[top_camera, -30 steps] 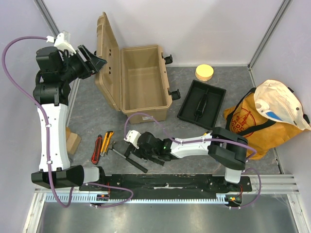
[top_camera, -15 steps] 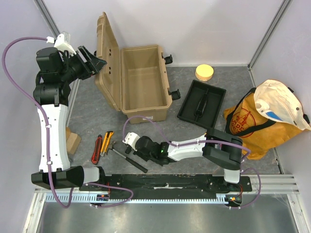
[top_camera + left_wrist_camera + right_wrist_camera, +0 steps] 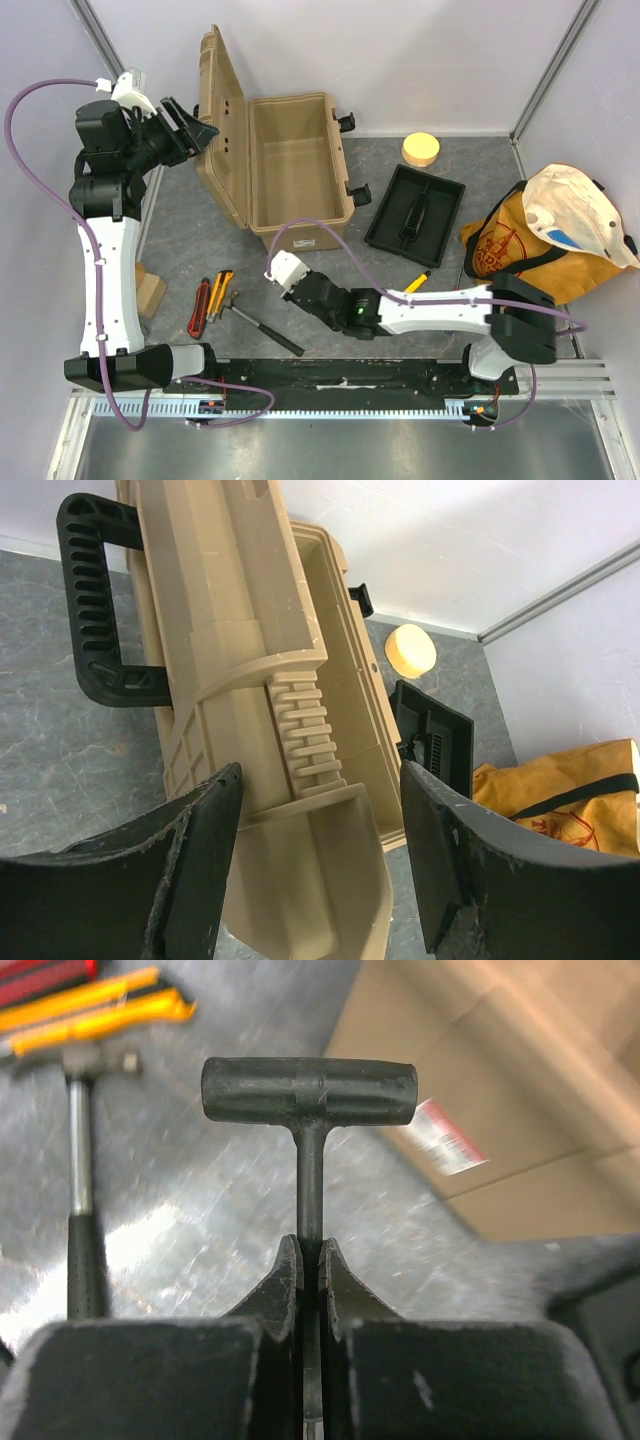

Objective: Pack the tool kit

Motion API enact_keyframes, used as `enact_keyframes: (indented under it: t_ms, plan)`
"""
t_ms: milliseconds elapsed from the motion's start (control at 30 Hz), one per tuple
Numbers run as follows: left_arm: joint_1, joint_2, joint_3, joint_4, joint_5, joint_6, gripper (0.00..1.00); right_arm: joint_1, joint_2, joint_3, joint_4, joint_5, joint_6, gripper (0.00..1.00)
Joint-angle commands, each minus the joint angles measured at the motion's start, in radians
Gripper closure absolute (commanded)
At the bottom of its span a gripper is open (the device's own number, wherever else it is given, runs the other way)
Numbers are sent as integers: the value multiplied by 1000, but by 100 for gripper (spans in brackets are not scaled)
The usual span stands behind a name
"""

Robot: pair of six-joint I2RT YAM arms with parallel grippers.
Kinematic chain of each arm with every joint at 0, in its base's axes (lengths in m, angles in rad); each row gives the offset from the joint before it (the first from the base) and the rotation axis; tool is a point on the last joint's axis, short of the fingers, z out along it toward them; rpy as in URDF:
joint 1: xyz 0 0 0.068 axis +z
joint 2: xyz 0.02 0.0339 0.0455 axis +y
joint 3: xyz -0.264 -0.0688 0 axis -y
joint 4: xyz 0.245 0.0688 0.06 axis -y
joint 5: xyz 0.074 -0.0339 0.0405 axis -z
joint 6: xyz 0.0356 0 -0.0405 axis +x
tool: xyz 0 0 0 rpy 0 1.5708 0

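Note:
The tan toolbox (image 3: 295, 165) stands open, its lid (image 3: 220, 115) upright on the left with the black handle (image 3: 95, 600) on its outer face. My left gripper (image 3: 188, 130) hovers open just left of the lid; the lid (image 3: 270, 730) shows past its fingers (image 3: 200, 860), apart from them. My right gripper (image 3: 310, 1260) is shut on the shaft of a black T-handle tool (image 3: 308, 1090), raised above the floor in front of the box. In the top view that gripper (image 3: 290, 283) hides the tool. A hammer (image 3: 262, 327), a yellow knife (image 3: 220, 293) and a red knife (image 3: 200, 307) lie on the floor.
The black inner tray (image 3: 415, 215) lies right of the box. Behind it sits a round yellow disc (image 3: 421, 149). An orange bag (image 3: 540, 245) with a white cap fills the right side. A yellow-handled tool (image 3: 418, 283) lies near the right arm. A wooden block (image 3: 150, 293) sits at the left.
My right gripper has shut on the T-handle tool, lifted it off the floor and swung right, toward the toolbox front. The left arm has barely moved.

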Motion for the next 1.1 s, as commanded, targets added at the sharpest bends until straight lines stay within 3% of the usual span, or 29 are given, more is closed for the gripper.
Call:
enact_keyframes:
  t_ms: [0, 100, 267, 600, 733, 1067]
  plan:
    - [-6, -21, -23, -11, -3, 38, 30, 8, -154, 25, 101, 236, -85, 100]
    - [-6, -13, -15, -11, -17, 39, 30, -18, -178, 88, 128, 313, -131, 100]
    - [-6, -5, 5, -13, -27, 33, 30, -171, -115, 313, 88, 261, -111, 100]
    - [-6, -114, -47, 0, -99, -2, 30, -438, 287, 729, 119, 71, -27, 100]
    - [-6, -116, -44, -13, -107, 16, 29, -520, 410, 808, 125, 3, 61, 100]
    - [-6, -80, -35, -19, -63, 7, 29, -554, 565, 838, 76, -6, 30, 100]
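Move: The case that the mallet in the right hand is bound for has its middle about 30 cm ahead of that hand, 1 cm to its right and 4 cm below. The claw hammer lies 6 cm back, 9 cm left and 11 cm down; the black tray is some 20 cm ahead, 25 cm right and 10 cm down. From the left hand the case is roughly 13 cm ahead, 17 cm right and 33 cm below. Keeping its shut grip on the mallet, the right hand climbs about 23 cm while swinging forward over the case's near wall, then sinks some 17 cm towards the case floor, ending about 32 cm farther out and slightly to the right, with the mallet head leading into the opening. On the way the wrist turns some 30 degrees clockwise, so the fingers end pointing mostly forward and less steeply down, while the left hand, fingers still open, eases back about 2 cm beside the raised lid. ##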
